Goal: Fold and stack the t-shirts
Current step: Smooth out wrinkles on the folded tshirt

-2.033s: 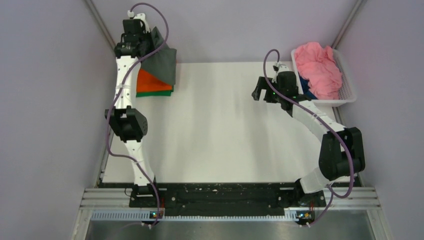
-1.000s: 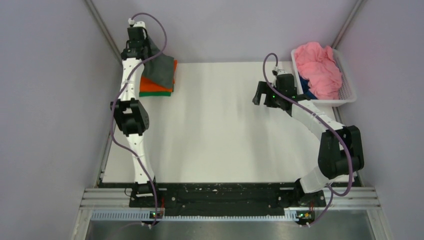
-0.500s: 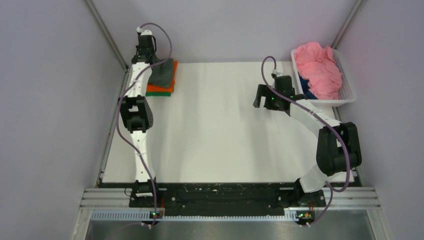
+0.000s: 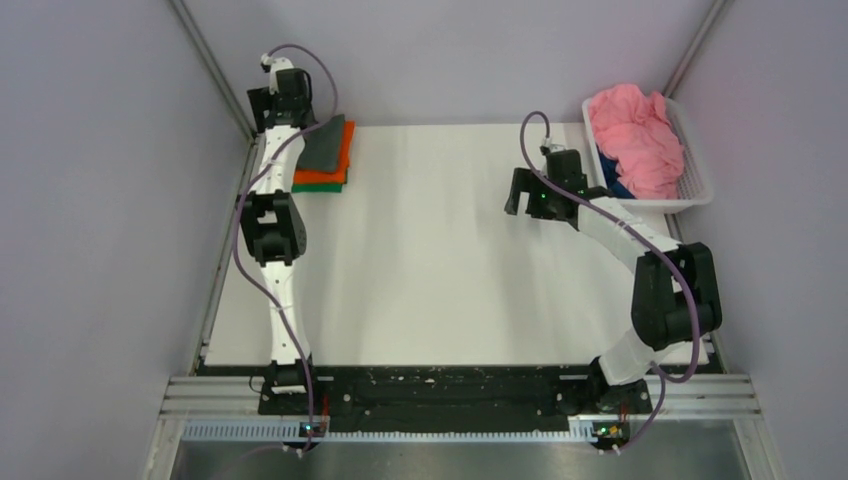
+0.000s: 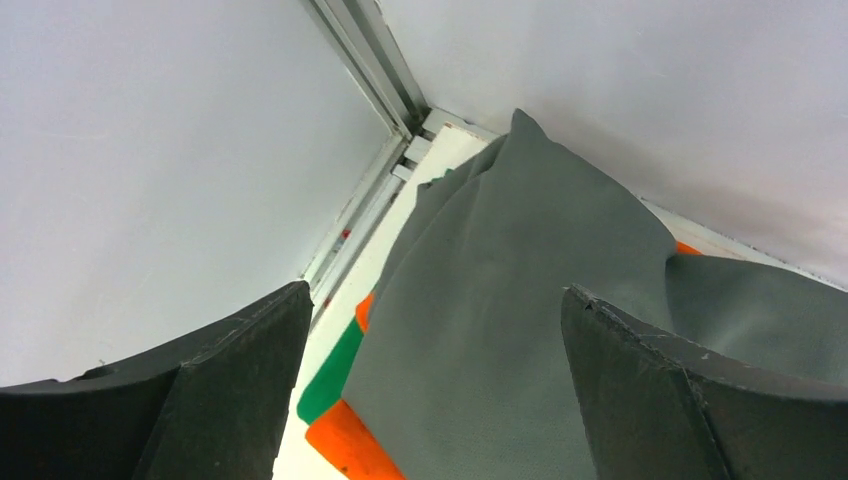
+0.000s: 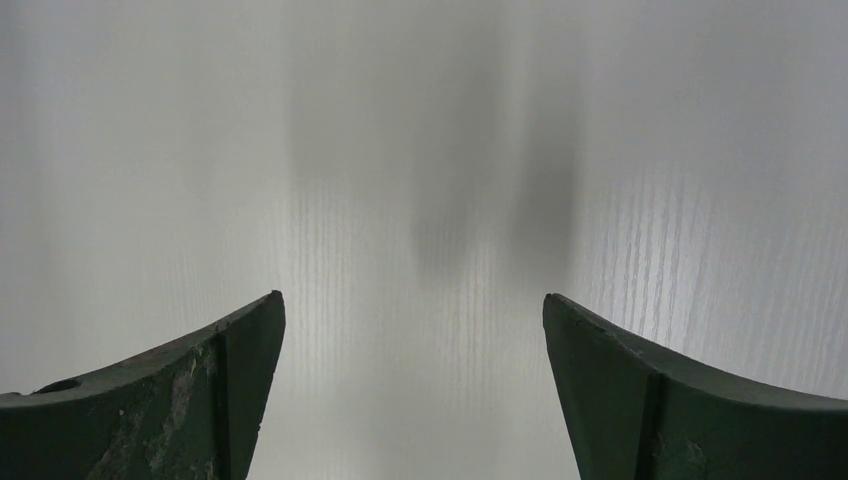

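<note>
A folded dark grey t-shirt (image 4: 326, 145) lies on top of a stack of an orange t-shirt (image 4: 335, 172) and a green t-shirt (image 4: 316, 187) at the table's far left corner. My left gripper (image 4: 288, 105) hovers over the stack's far edge, open. In the left wrist view the grey t-shirt (image 5: 520, 290) lies loose between and below the spread fingers (image 5: 240, 370), with the orange (image 5: 345, 445) and green (image 5: 330, 375) edges beneath. My right gripper (image 4: 517, 192) stands open over bare table (image 6: 412, 200), holding nothing. A pink t-shirt (image 4: 636, 135) and a blue one (image 4: 612, 187) sit in the basket.
A white plastic basket (image 4: 703, 172) stands at the far right edge of the table. The enclosure's walls meet at a metal corner post (image 5: 365, 60) just behind the stack. The white tabletop (image 4: 430, 260) spreads between the two arms.
My left gripper has opened and let go of the dark grey t-shirt, which now lies partly rumpled on the orange one. The right arm has hardly moved.
</note>
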Controlling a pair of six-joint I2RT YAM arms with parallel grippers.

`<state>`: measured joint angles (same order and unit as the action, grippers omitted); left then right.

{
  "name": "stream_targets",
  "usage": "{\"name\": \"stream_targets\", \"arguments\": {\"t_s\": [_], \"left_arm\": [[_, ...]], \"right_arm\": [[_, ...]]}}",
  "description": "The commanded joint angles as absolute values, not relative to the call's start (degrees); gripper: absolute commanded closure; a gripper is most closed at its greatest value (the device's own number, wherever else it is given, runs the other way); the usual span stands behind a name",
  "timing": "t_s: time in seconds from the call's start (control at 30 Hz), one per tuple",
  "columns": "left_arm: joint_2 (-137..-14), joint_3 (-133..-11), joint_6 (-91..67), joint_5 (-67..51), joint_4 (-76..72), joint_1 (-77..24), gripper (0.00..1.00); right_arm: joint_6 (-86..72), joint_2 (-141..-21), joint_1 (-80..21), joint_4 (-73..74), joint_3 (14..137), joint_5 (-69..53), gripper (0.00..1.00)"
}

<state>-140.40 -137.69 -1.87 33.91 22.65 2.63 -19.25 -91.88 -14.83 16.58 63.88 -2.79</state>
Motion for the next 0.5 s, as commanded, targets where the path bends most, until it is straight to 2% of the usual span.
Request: {"name": "stream_targets", "arguments": {"t_s": [0.0,0.2,0.47], "left_arm": [[-136.5,-134.2,-4.9,29.2,20.4,2.9,0.01],[-132.8,-124.5,-10.2,14.8,19.5,2.9,0.01],[-136.3,-122.5,-12.7,11.5,20.6,5.4,0.01]], "right_arm": [[-19.6,-92.4,-15.8,15.8,66.2,-2.2,0.01],[-19.7,-93.2,-16.0,15.5,65.8,-3.2,0.01],[-19.0,-93.0,-16.1,15.5,64.6,-3.3,0.01]]}}
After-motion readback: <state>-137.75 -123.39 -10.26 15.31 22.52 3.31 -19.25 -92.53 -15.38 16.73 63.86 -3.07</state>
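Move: Beneath and to the right of the open left hand lies the folded grey t-shirt, its middle about level fore-and-aft, some 7 cm to the right and 10 cm below. Under it sit the folded orange shirt, roughly 3 cm back, 7 cm right and 12 cm down from the hand, and the green one, 4 cm back and 7 cm right, just below that. From the right hand the grey shirt is about 20 cm ahead and 52 cm left. Sinking about 9 cm while sliding some 5 cm to the right, the left hand comes down from above the stack's outer left side onto the middle of the grey t-shirt, easing off at the end. On the way the wrist turns some 20 degrees, tipping the fingers more steeply down and swinging them clockwise. The fingers stay wide open, and the tips end at the cloth, seeming to touch it. ##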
